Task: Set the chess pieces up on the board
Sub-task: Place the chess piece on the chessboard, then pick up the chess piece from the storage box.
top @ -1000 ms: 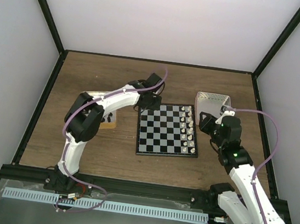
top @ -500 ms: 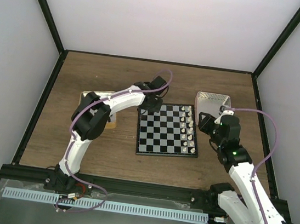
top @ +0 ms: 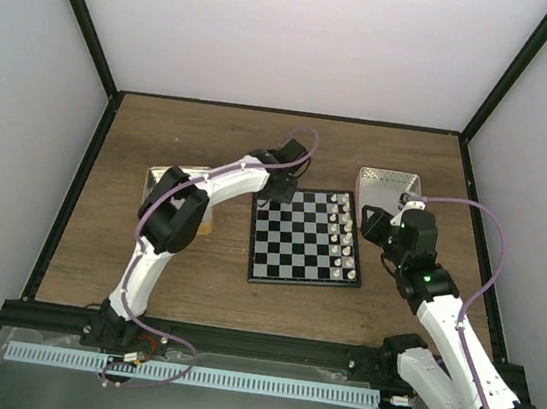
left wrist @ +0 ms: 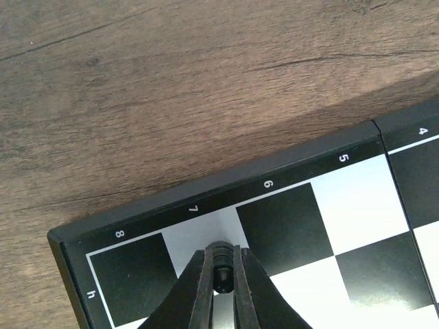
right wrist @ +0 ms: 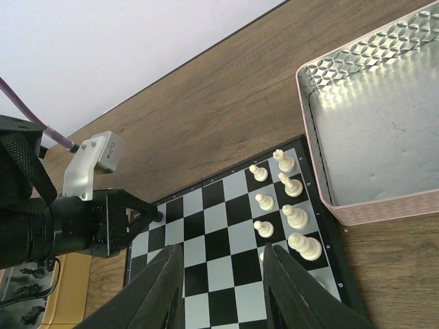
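The board [top: 297,253] lies mid-table, with white pieces [top: 344,236] in two rows along its right side. My left gripper [top: 272,196] is at the board's far left corner, shut on a small black chess piece [left wrist: 221,264]. In the left wrist view the piece sits over the white square by the label 7 on the board [left wrist: 288,226]. In the right wrist view the left gripper's tips [right wrist: 152,216] touch the board [right wrist: 226,226] at that corner. My right gripper [right wrist: 223,288] is open and empty above the board's right part, near the white pieces [right wrist: 288,185].
A silver tin with a pink rim [top: 388,189] stands right of the board and looks empty in the right wrist view [right wrist: 370,123]. A yellow tin [right wrist: 65,295] holding black pieces [right wrist: 27,315] sits left of the board, mostly hidden by my left arm.
My left arm has moved down a little, lowering its gripper with the black piece onto the board's far left corner. The right arm has barely moved.
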Controlling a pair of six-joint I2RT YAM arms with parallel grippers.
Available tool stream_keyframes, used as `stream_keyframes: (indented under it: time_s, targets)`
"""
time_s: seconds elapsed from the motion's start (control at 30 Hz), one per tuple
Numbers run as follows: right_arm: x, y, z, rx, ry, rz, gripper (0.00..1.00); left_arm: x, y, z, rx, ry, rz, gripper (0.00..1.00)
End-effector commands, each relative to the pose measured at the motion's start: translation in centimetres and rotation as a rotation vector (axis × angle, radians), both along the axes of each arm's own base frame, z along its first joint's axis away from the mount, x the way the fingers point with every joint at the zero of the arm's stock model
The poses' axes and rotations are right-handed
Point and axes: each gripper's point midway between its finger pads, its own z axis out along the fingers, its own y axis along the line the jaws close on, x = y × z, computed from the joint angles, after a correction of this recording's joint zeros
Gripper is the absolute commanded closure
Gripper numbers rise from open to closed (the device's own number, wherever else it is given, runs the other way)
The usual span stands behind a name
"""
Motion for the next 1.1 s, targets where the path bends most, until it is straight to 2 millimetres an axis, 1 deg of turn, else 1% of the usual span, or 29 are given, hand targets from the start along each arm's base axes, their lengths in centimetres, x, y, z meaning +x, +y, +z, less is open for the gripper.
stream_keyframes:
  time_s: [0.0,0.1,0.23,0.3,0.4,0.47,0.53,0.57,0.63,0.73,0.8,0.87,0.9,0.97,1.03,1.07]
  targets:
    - [-0.1,0.1,0.8,0.009,-0.020,0.002,0.67,0.4,0.3,-0.4,0.030,-0.001,-0.002,0.90]
    - [-0.1,0.1,0.9,0.009,-0.023,0.001,0.66,0.2,0.3,-0.1,0.025,0.002,-0.003,0.86]
    - [-0.1,0.2,0.9,0.011,-0.024,0.005,0.67,0.0,0.5,0.8,0.018,-0.002,-0.002,0.74]
    - [-0.1,0.2,1.0,0.014,-0.024,0.007,0.67,0.1,0.3,2.0,-0.002,-0.017,-0.002,0.71]
    - [-0.1,0.3,1.0,0.016,-0.023,0.009,0.66,0.4,0.2,4.6,-0.048,-0.055,0.008,0.66]
    - [-0.1,0.3,1.2,0.018,-0.025,0.011,0.66,0.7,0.8,6.6,-0.066,-0.092,0.030,0.63]
    - [-0.1,0.3,1.3,0.019,-0.025,0.011,0.66,0.8,2.0,8.4,-0.071,-0.134,0.066,0.62]
    - [-0.1,0.3,1.3,0.019,-0.024,0.011,0.66,0.8,2.8,9.4,-0.073,-0.162,0.088,0.62]
    - [-0.1,0.4,1.3,0.020,-0.024,0.015,0.66,0.7,5.3,10.7,-0.066,-0.211,0.152,0.63]
    - [-0.1,0.4,1.4,0.018,-0.025,0.016,0.66,0.4,10.1,11.9,-0.077,-0.267,0.285,0.63]
    - [0.0,0.5,1.4,0.017,-0.024,0.019,0.66,-0.1,13.5,11.8,-0.105,-0.283,0.372,0.63]
    - [0.1,0.6,1.5,0.016,-0.025,0.023,0.66,-0.8,17.1,11.1,-0.130,-0.282,0.459,0.63]
    - [0.1,0.6,1.5,0.018,-0.023,0.024,0.66,-1.3,18.5,11.2,-0.152,-0.288,0.494,0.63]
    - [0.2,0.7,1.5,0.021,-0.019,0.027,0.66,-2.2,21.0,10.0,-0.153,-0.279,0.555,0.61]
    - [0.3,0.8,1.4,0.027,-0.016,0.030,0.66,-3.0,23.5,9.2,-0.130,-0.289,0.619,0.54]
    - [0.3,0.9,1.3,0.029,-0.013,0.031,0.66,-3.3,24.6,8.6,-0.122,-0.284,0.644,0.53]
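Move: The left hand, low over the board's far row, holds a black piece on the second square from the left, directly beneath it, about 2 cm below the fingertips. The board's far left corner is some 5 cm left and 1 cm farther out. The box of black pieces centres about 24 cm left and 5 cm back, and the nearest white pawn stands about 15 cm right, level with the hand. From the right hand that square lies roughly 13 cm ahead, 22 cm left and 17 cm below. The left hand stays over the far-row square while its fingers open to roughly a third of their range and let go of the black piece, then it lifts straight up off the board. Still climbing to about 12 cm, it swings left some 22 cm to above the box of black pieces, turning about 30 degrees counter-clockwise and tipping its fingers somewhat more forward, and at the end it sinks about 3 cm towards the box with the fingers open. ##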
